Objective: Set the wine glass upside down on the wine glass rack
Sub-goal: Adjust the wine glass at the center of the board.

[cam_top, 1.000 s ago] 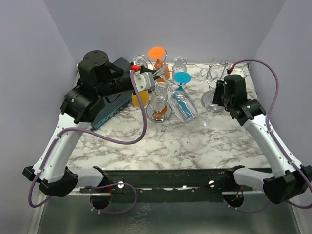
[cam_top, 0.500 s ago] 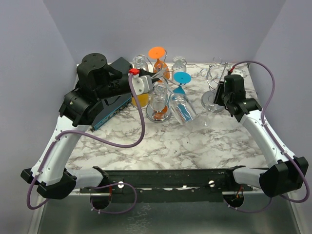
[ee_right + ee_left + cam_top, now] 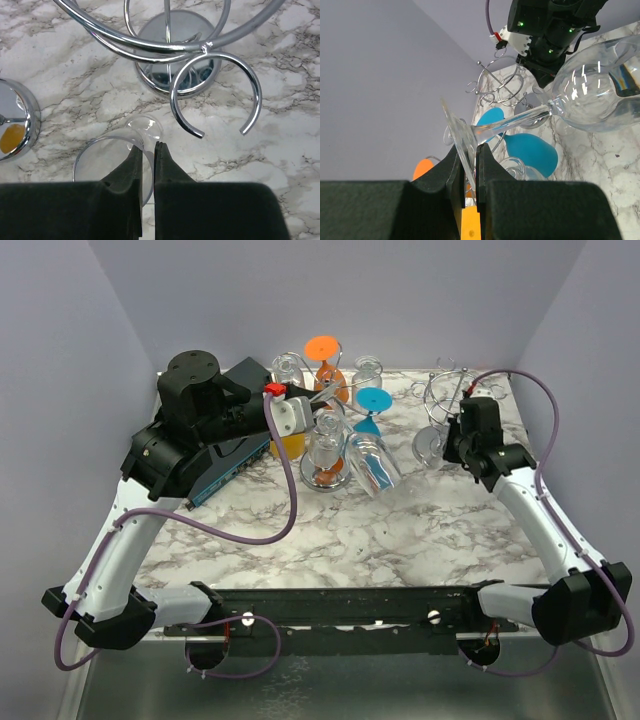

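My left gripper (image 3: 467,150) is shut on the flat foot of a clear wine glass (image 3: 600,100), which is tilted with its bowl out to the right. From above, that glass (image 3: 368,462) is held high beside the middle rack, with the left gripper (image 3: 318,398) at its foot. My right gripper (image 3: 148,146) is shut on the rim of a second clear wine glass (image 3: 107,155), one finger inside the bowl and one outside. That glass stands upright just in front of the empty chrome wire rack (image 3: 172,55). From above, the right gripper (image 3: 455,447) sits against this rack (image 3: 440,400).
A second chrome rack (image 3: 325,472) stands mid-table, carrying glasses with an orange foot (image 3: 322,346) and a blue foot (image 3: 373,400). A teal box (image 3: 225,455) lies under the left arm. An open hook of the empty rack (image 3: 216,92) hangs just right of my right fingers.
My right gripper has shut on the glass rim after moving slightly down. The left arm has held its tilted glass still.
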Action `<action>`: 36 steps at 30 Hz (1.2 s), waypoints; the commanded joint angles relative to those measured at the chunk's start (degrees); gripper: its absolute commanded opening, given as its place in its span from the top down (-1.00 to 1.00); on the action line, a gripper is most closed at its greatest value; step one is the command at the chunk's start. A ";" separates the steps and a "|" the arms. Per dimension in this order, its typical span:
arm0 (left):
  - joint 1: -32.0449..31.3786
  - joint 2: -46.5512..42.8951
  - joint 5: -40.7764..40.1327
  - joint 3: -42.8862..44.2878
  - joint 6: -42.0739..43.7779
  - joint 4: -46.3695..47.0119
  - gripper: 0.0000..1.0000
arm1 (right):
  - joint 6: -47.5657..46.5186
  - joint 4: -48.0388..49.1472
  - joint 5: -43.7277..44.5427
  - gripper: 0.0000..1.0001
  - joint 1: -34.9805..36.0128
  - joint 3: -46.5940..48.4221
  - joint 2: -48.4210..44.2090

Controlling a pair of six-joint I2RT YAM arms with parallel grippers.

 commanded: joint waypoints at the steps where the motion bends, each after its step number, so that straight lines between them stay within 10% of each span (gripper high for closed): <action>1: -0.22 -1.44 1.41 -0.52 0.73 2.52 1.00 | -1.67 -6.50 3.28 0.99 -0.42 2.90 -2.81; 22: -0.22 -2.02 2.57 -1.50 1.98 2.55 1.00 | 1.27 -10.21 4.07 0.98 -9.99 -2.71 -5.61; 29: -0.22 -1.42 3.92 -1.60 5.11 2.57 1.00 | 0.94 -11.77 3.16 -0.09 -10.20 2.13 -9.19; 36: -0.61 -0.77 6.33 -2.07 15.61 2.61 1.00 | -0.14 -16.19 -3.55 -0.47 -10.24 13.04 -10.15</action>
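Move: My right hand already pinches the right-hand side of the standing wine glass's rim; the glass's middle lies about 3 cm left of that hand and 8 cm below. Its new spot, bare marble, is some 4 cm back, 4 cm right and 16 cm below. The small rack's base stands roughly 12 cm ahead, 2 cm right; the loaded rack's base 6 cm ahead, 25 cm left, both 16 cm down. From my left hand the standing glass is about 12 cm ahead, 22 cm right, 37 cm lower. Keeping its pinch on the rim, my right hand carries the standing glass away from the small rack, about 7 cm right and 4 or 5 cm back. I arc up some 3 cm and down again, turning clockwise a good 10 degrees. Then I open the fingers wide, letting go of the rim, and rise about 6 cm clear. ##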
